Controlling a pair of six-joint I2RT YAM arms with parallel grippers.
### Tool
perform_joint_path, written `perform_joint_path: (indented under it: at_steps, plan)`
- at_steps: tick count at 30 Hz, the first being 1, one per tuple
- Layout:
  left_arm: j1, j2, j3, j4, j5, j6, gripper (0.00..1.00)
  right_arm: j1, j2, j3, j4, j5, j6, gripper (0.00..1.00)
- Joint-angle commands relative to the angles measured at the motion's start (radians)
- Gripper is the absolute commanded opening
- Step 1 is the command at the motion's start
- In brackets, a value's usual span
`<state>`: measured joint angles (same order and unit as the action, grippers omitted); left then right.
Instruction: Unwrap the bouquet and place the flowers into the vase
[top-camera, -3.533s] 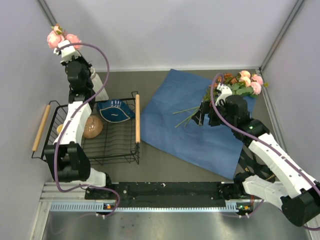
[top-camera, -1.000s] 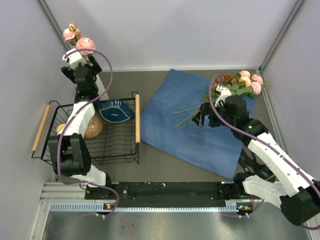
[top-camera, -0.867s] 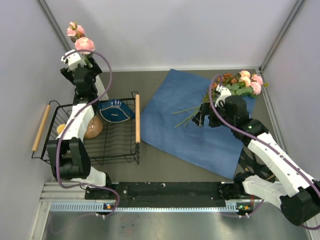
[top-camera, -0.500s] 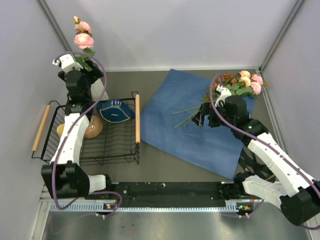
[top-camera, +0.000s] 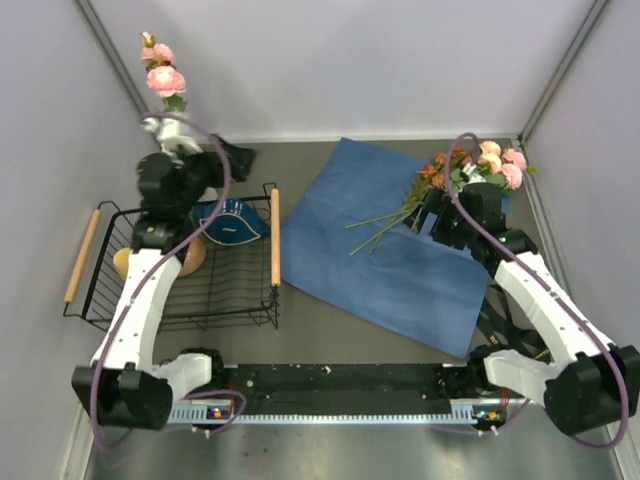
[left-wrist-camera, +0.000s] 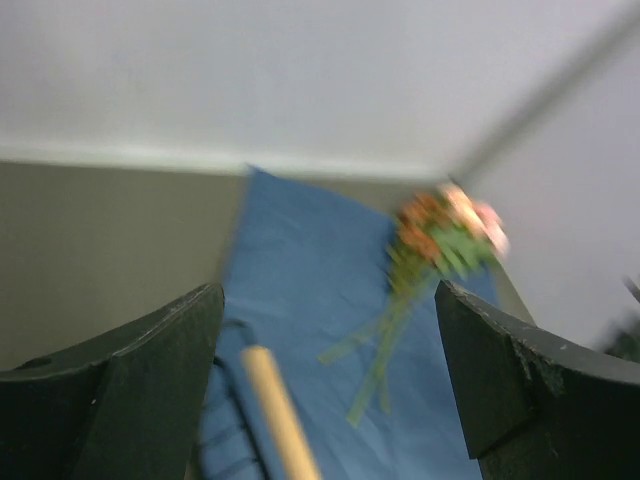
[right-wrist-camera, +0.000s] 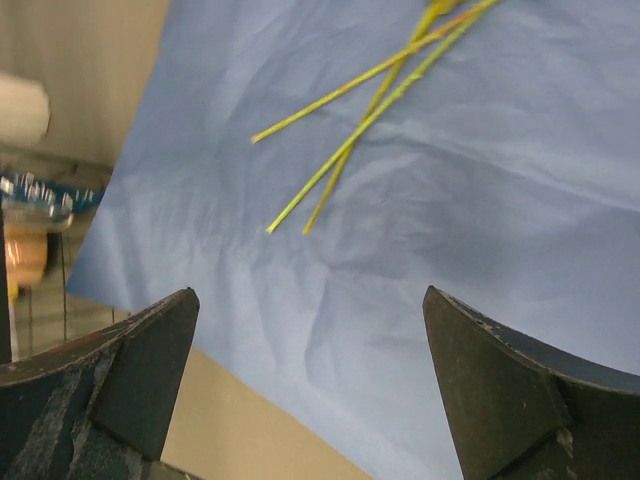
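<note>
Two pink flowers (top-camera: 164, 78) stand upright at the back left corner. The vase under them is hidden behind my left arm. My left gripper (top-camera: 238, 158) (left-wrist-camera: 330, 345) points right, away from them, open and holding nothing. The rest of the flowers (top-camera: 478, 165) (left-wrist-camera: 440, 235) lie on the flat blue paper (top-camera: 400, 275) (right-wrist-camera: 470, 200) at the back right, their green stems (top-camera: 385, 225) (right-wrist-camera: 365, 115) pointing left. My right gripper (top-camera: 430, 212) (right-wrist-camera: 310, 310) hangs open over the paper, just beside the stems and not touching them.
A black wire rack (top-camera: 215, 300) with wooden handles (top-camera: 275, 236) stands at the left. It holds a blue bowl (top-camera: 228, 222), a brown bowl (top-camera: 186, 256) and a yellow cup (top-camera: 120, 259). Grey walls close in the back and both sides.
My left gripper has let go of the pink flowers and swung right and down, leaving them standing. My right gripper has shifted a little back and right over the stems.
</note>
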<state>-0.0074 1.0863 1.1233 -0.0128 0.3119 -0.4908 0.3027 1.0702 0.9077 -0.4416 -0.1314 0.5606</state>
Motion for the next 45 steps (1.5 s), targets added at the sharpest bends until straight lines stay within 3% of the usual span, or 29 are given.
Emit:
perform_joint_path:
  at_steps: [1, 5, 9, 13, 16, 20, 24, 26, 30, 32, 37, 39, 45]
  plan:
    - [-0.216, 0.098, 0.030, -0.018, 0.216, 0.004, 0.91, -0.114, 0.060, 0.008, 0.033, 0.056, 0.197, 0.94]
    - [-0.414, 0.196, 0.058, -0.016, 0.246, 0.032, 0.91, -0.232, 0.161, 0.007, 0.076, 0.073, 0.280, 0.86]
    - [-0.517, 0.259, 0.089, -0.018, 0.279, 0.035, 0.89, -0.298, 0.308, -0.004, 0.223, 0.026, 0.346, 0.73]
    - [-0.597, 0.299, 0.099, -0.052, 0.270, 0.055, 0.89, -0.343, 0.453, 0.086, 0.297, 0.064, 0.357, 0.65]
    - [-0.614, 0.313, 0.095, -0.073, 0.257, 0.044, 0.87, -0.365, 0.564, 0.140, 0.352, 0.079, 0.400, 0.64]
    - [-0.615, 0.297, 0.093, -0.102, 0.248, 0.061, 0.86, -0.378, 0.701, 0.230, 0.392, 0.056, 0.433, 0.54]
    - [-0.615, 0.262, 0.109, -0.171, 0.196, 0.129, 0.87, -0.379, 0.804, 0.295, 0.423, 0.055, 0.449, 0.54]
    - [-0.615, 0.244, 0.116, -0.193, 0.161, 0.147, 0.87, -0.379, 0.853, 0.333, 0.426, 0.049, 0.450, 0.43]
    - [-0.617, 0.227, 0.115, -0.216, 0.131, 0.173, 0.88, -0.379, 0.909, 0.382, 0.426, 0.062, 0.455, 0.41]
    - [-0.615, 0.221, 0.116, -0.223, 0.130, 0.178, 0.88, -0.379, 0.919, 0.399, 0.411, 0.072, 0.456, 0.32]
    - [-0.615, 0.218, 0.116, -0.236, 0.122, 0.192, 0.88, -0.379, 0.935, 0.398, 0.397, 0.101, 0.467, 0.31]
    - [-0.617, 0.221, 0.121, -0.240, 0.119, 0.198, 0.88, -0.382, 0.948, 0.407, 0.392, 0.104, 0.460, 0.22]
    - [-0.615, 0.215, 0.128, -0.256, 0.113, 0.199, 0.88, -0.381, 0.970, 0.424, 0.392, 0.096, 0.458, 0.22]
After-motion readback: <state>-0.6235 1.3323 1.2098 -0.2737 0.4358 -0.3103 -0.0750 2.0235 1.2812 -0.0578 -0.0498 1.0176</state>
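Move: The right hand, empty and open, hangs over the blue paper; the pink rose stem, just below its leaves, is about 21 cm ahead, 13 cm right and 16 cm below. The orange roses lie some 5 cm beyond and 5 cm left of that spot, and the bare stem ends about 10 cm ahead and 15 cm left of the hand. From the left hand that stem is roughly 14 cm ahead, 52 cm right and 35 cm down; the vase stands about 12 cm ahead, 16 cm left. Forward, down and to the right, the right hand reaches about 30 cm to the leafy part of the bouquet, turning some 40 degrees clockwise and tipping down, its fingers closing to a narrow gap around the pink rose stem below the leaves. The left hand, empty and open, swings right, down and back, away from the vase, turning clockwise, then waits high above the paper, short of the stem ends. ##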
